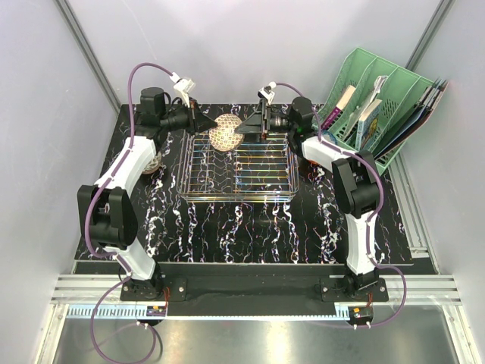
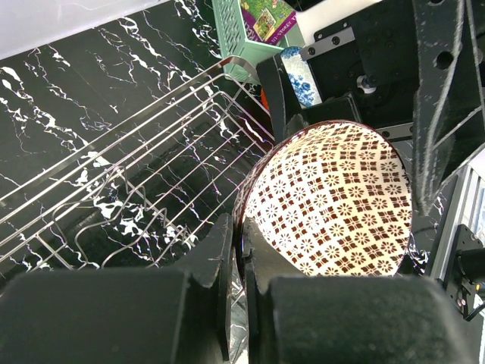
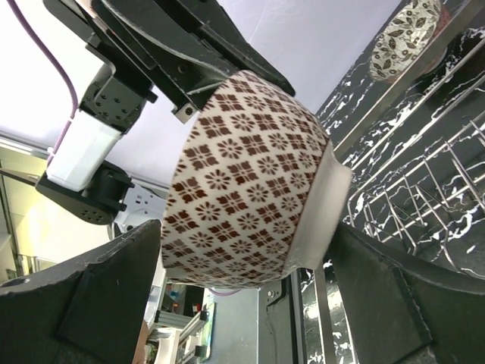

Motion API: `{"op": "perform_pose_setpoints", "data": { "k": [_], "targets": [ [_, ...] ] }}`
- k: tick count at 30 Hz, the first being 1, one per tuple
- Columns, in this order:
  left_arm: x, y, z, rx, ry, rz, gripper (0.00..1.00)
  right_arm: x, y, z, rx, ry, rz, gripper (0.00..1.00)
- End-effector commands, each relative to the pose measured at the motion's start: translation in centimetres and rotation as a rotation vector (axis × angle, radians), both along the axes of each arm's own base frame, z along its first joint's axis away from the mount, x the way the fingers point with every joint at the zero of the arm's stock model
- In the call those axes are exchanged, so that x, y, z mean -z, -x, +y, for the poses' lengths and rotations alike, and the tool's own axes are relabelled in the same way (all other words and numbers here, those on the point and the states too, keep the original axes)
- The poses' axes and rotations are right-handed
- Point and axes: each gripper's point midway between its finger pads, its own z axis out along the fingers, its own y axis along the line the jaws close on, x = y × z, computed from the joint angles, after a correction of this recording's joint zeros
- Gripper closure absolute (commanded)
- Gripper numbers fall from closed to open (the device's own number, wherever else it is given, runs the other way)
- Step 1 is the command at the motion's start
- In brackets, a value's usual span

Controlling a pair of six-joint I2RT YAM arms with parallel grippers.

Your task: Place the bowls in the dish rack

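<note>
My left gripper [image 1: 204, 121] is shut on the rim of a pink-red patterned bowl [image 1: 225, 133] and holds it on its side above the far edge of the silver wire dish rack [image 1: 235, 199]. In the left wrist view the jaws [image 2: 241, 227] pinch the bowl's rim [image 2: 333, 205] over the rack [image 2: 151, 152]. My right gripper [image 1: 244, 127] is open and straddles the same bowl [image 3: 242, 167], one finger [image 3: 114, 288] by the rim, the other [image 3: 386, 288] by the foot. A blue-and-white bowl [image 2: 301, 76] shows behind the right finger.
Another patterned bowl [image 1: 154, 165] sits on the black marbled table left of the rack, partly behind my left arm; it also shows in the right wrist view [image 3: 405, 38]. A green slotted organiser [image 1: 379, 106] with books stands at the back right.
</note>
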Motion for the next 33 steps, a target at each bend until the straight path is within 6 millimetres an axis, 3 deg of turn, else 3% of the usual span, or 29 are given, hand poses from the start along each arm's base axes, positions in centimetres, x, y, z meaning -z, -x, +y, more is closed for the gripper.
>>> {"op": "perform_pose_setpoints", "data": {
  "k": [1,8,18,21,22,23,25,26,28,30,33],
  "targets": [
    [-4.6,0.0,-0.8,0.046,0.039,-0.153,1.00,-1.3,0.4,0.4,-0.006,-0.044,-0.031,0.00],
    [-4.8,0.0,-0.9,0.048,0.041,-0.169,1.00,-1.6,0.5,0.6,-0.016,-0.068,-0.019,0.01],
    [-4.6,-0.1,-1.0,0.049,0.042,-0.165,1.00,-1.2,1.1,0.7,-0.031,-0.081,-0.012,0.20],
    [-4.4,0.1,-1.0,0.051,0.040,-0.164,1.00,-2.2,1.5,0.5,-0.043,-0.106,-0.030,0.39],
    [-4.2,0.0,-0.9,0.048,0.038,-0.161,1.00,-2.5,1.6,0.5,-0.044,-0.110,-0.036,0.49],
    [-4.1,0.1,-1.0,0.050,0.037,-0.160,1.00,-2.7,1.6,0.5,-0.042,-0.113,-0.040,0.68],
    [-4.1,0.1,-1.0,0.050,0.037,-0.161,1.00,-3.1,1.7,0.4,-0.046,-0.117,-0.048,0.81],
    [-4.1,0.2,-1.0,0.051,0.038,-0.159,1.00,-3.3,1.8,0.4,-0.046,-0.120,-0.054,0.93],
    [-4.0,0.1,-1.0,0.050,0.038,-0.158,1.00,-3.6,1.9,0.4,-0.048,-0.121,-0.057,1.00],
    [-3.9,0.0,-1.0,0.049,0.039,-0.153,0.98,-3.4,1.8,0.4,-0.047,-0.118,-0.056,1.00],
    [-4.0,0.0,-1.0,0.052,0.041,-0.153,0.81,-3.0,1.7,0.5,-0.044,-0.105,-0.048,1.00]
  ]
}}
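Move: The patterned bowl sits between the right hand's wide-open fingers, its middle only about 1 cm farther left and 1 cm below that hand. Below the right hand, the dish rack's middle is some 20 cm down, 5 cm back and 1 cm right; the blue bowl stands about 27 cm right, level fore-and-aft. From the left hand, already pinching its rim, the patterned bowl's middle lies about 3 cm right, 2 cm back and 3 cm below. Staying nearly in place, with its fingers pointing left and rolling only about 5 degrees, the right hand closes from wide open to roughly three quarters open and stops there, its pads coming to bear on the patterned bowl's outer sides. The left hand keeps its pinch on the rim and eases up by about 1 cm. ##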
